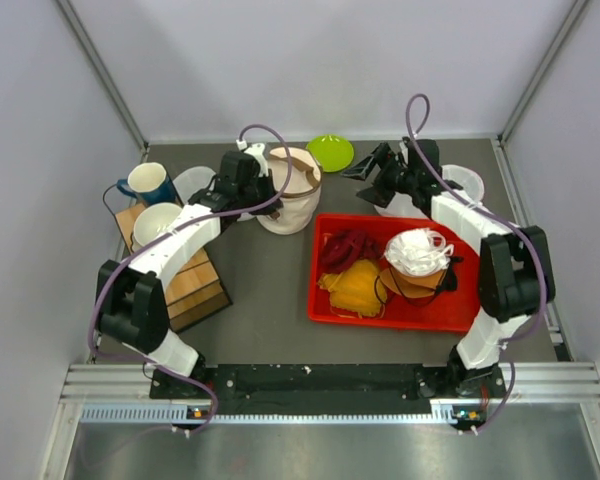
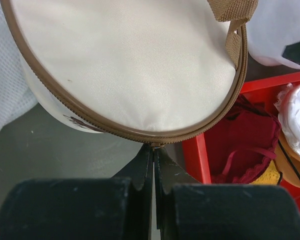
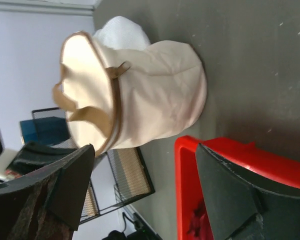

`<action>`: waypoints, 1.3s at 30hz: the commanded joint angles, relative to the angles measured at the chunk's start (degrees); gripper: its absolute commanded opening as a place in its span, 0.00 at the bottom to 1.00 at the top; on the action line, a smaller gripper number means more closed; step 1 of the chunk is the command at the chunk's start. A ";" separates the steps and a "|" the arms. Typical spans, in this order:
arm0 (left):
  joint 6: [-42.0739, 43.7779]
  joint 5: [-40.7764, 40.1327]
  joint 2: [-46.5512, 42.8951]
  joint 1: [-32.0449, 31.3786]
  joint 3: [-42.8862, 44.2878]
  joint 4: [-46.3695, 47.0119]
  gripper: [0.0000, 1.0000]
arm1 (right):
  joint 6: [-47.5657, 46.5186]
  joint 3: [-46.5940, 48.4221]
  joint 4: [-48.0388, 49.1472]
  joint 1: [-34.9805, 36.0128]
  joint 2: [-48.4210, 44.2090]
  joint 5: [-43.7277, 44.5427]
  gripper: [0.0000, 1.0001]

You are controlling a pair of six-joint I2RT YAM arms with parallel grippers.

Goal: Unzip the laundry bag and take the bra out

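The cream laundry bag [image 1: 292, 195] stands upright at the back centre, its round brown-zippered lid closed [image 2: 125, 65]. My left gripper [image 1: 268, 193] is at the lid's left rim. In the left wrist view its fingers [image 2: 154, 150] are pressed together on the small zipper pull [image 2: 155, 144] at the zipper edge. My right gripper [image 1: 373, 165] hangs open and empty to the right of the bag, above the red tray's far edge. In the right wrist view [image 3: 145, 146] it faces the bag [image 3: 150, 95] from a distance. No black bra shows.
A red tray [image 1: 400, 318] at the right holds a dark red garment [image 1: 345, 248], a yellow one [image 1: 355, 285] and a white cupped one [image 1: 418, 250]. A green plate [image 1: 330, 152] lies behind the bag. A blue mug [image 1: 150, 183], a white mug [image 1: 157, 222] and a wooden rack [image 1: 190, 280] stand at the left.
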 commanded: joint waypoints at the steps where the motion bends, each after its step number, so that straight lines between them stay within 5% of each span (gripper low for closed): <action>1: -2.49 1.27 -1.93 -0.61 -0.64 2.64 0.00 | 4.68 -5.37 9.58 3.44 -8.52 5.21 0.83; 7: -2.84 0.65 -3.25 -1.66 -0.73 2.90 0.00 | 8.81 -2.83 11.42 11.70 -4.31 5.83 0.79; 17: -2.58 2.15 -5.27 -2.01 -1.61 3.08 0.00 | 14.79 1.30 15.74 15.23 2.99 7.40 0.76; 26: -1.26 2.50 -5.71 -2.28 -1.52 2.82 0.00 | 13.48 5.07 15.91 13.30 5.36 9.26 0.43; 28: -1.17 2.59 -5.80 -2.19 -1.35 2.81 0.00 | 12.69 6.31 14.42 13.03 6.15 7.77 0.22; 29: -1.00 2.50 -5.80 -2.19 -1.09 2.55 0.00 | 11.73 7.62 13.81 12.60 6.42 7.16 0.00; 35: 1.55 -2.50 -8.17 -1.84 -0.20 0.36 0.00 | 3.65 17.10 5.64 6.72 10.37 -0.57 0.00; 39: 2.87 -4.70 -10.54 -0.44 -1.08 -0.08 0.00 | -2.68 29.58 -2.61 1.79 17.74 -14.25 0.00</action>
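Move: The laundry bag's zip edge beside the right-hand end of its strap lies about 10 cm left of the open right gripper, level with it in reach and height. The zip slider is some 4 cm farther out than that spot. On the table 17 cm below, the green plate lies about 9 cm ahead of the right hand and 4 cm left. From the left gripper, already holding the tab on the near rim, the zip edge is about 5 cm ahead and 6 cm right. Swing the open right gripper up, left about 10 cm and back 5 cm, dip it to the bag's rim, then ease it forward as the fingers shut and pinch the zip edge beside the strap end. Finish by drawing that edge gently forward, up and slightly right. Keep the left gripper shut on the near tab, easing it back about 2 cm, then up. ##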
